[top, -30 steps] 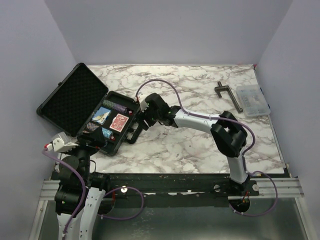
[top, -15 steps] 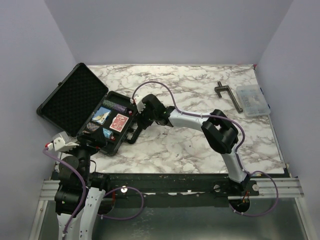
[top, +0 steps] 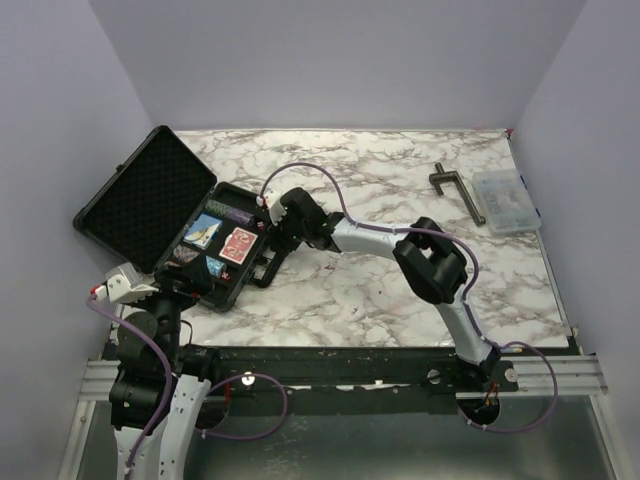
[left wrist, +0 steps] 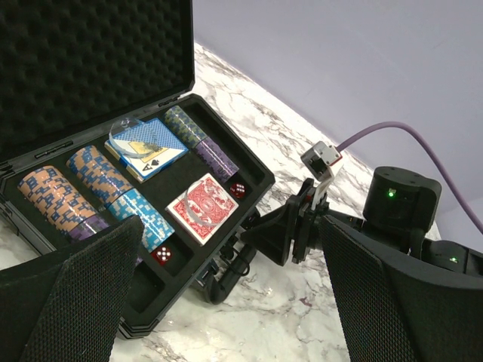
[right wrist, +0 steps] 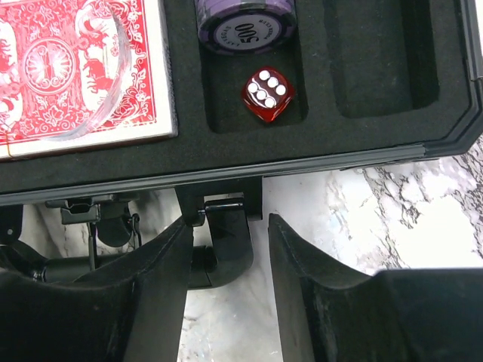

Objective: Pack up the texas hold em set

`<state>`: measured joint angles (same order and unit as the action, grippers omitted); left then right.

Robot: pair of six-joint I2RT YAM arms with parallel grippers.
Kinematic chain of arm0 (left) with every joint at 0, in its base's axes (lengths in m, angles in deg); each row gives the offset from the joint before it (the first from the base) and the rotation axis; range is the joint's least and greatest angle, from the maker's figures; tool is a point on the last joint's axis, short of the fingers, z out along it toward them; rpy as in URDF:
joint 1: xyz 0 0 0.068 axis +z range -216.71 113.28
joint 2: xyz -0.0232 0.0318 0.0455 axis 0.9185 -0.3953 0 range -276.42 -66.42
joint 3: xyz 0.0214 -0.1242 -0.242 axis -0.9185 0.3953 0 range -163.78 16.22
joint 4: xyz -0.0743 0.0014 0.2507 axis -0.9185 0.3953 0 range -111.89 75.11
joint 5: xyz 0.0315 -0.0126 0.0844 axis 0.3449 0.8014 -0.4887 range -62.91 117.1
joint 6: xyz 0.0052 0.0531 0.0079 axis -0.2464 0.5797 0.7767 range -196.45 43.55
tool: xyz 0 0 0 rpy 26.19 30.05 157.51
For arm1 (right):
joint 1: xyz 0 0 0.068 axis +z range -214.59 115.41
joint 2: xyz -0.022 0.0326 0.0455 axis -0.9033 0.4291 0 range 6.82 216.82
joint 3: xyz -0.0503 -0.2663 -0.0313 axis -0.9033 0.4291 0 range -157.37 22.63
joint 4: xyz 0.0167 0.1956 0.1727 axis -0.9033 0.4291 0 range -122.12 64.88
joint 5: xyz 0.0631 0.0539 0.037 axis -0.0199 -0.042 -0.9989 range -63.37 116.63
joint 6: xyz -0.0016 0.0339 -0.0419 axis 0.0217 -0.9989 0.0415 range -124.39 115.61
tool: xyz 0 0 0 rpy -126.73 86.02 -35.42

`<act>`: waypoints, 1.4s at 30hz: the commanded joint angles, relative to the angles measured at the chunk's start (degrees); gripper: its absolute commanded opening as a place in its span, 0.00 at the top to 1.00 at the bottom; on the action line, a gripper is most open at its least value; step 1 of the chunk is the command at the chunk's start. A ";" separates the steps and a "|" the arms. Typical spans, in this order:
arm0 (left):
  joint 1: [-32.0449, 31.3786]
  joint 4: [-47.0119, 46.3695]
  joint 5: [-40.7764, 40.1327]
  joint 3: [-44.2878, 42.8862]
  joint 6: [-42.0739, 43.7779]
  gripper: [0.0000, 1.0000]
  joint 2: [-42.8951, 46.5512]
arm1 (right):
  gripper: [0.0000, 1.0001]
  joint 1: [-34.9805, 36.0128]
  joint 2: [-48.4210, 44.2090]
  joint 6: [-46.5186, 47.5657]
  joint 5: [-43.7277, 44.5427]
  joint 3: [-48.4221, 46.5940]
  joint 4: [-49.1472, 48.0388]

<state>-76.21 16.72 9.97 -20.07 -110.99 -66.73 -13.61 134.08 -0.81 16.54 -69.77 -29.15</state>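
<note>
The black case point(top: 140, 200) lies open at the table's left, its foam lid raised. Its tray holds a red card deck point(top: 238, 244), a blue deck point(left wrist: 147, 147), rows of chips point(left wrist: 90, 177) and red dice point(left wrist: 161, 255). The right wrist view shows a purple chip stack point(right wrist: 245, 26) and one die point(right wrist: 268, 95). My right gripper point(right wrist: 229, 220) is at the case's front edge, jaws part open around one end of the handle point(right wrist: 230, 260), with a gap on the right side. My left gripper point(left wrist: 226, 302) hangs wide open and empty near the case's near corner.
A dark T-shaped clamp point(top: 457, 190) and a clear compartment box point(top: 507, 200) lie at the table's far right. Lilac walls close in the left, back and right sides. The raised lid leans toward the left wall.
The right arm has reached further left toward the case front, and its jaws have narrowed around the handle's end. The left arm and the case have not moved.
</note>
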 commanded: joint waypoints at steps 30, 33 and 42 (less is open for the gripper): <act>-0.08 -1.55 1.57 0.64 1.32 0.01 1.43 | 0.99 -1.54 -7.14 -3.27 7.20 16.18 -9.56; -0.11 -1.52 1.74 0.61 1.48 0.01 1.59 | 0.99 -1.85 -9.53 -4.23 8.27 19.53 -10.12; -0.08 -2.94 10.43 0.50 6.43 0.01 1.34 | 0.99 -1.85 -17.88 -7.28 9.74 32.05 -12.64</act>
<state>-76.21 15.48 12.55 -19.92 -109.05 -66.73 -13.72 119.85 -4.81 21.59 -42.64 -45.07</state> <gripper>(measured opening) 0.987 0.211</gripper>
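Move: The right hand's half-open fingers already straddle the forward end of the case handle, about 1 cm to its left and 1 cm below. The red card deck lies some 10 cm left and 2 cm back; the nearer red die about 4 cm ahead and 4 cm left; the purple chips 7 cm ahead and 10 cm left. From the idle left hand, the handle end is roughly 17 cm ahead, 18 cm right and 20 cm below. The right fingers pinch the forward end of the case handle, closing after the hand sinks by less than a centimetre. Keeping that grip, the hand nearly pauses, then drags the case across the table by its handle, some 6 cm right and about 4 cm back towards the robot, gathering speed and swinging roughly 5 to 10 degrees clockwise. ##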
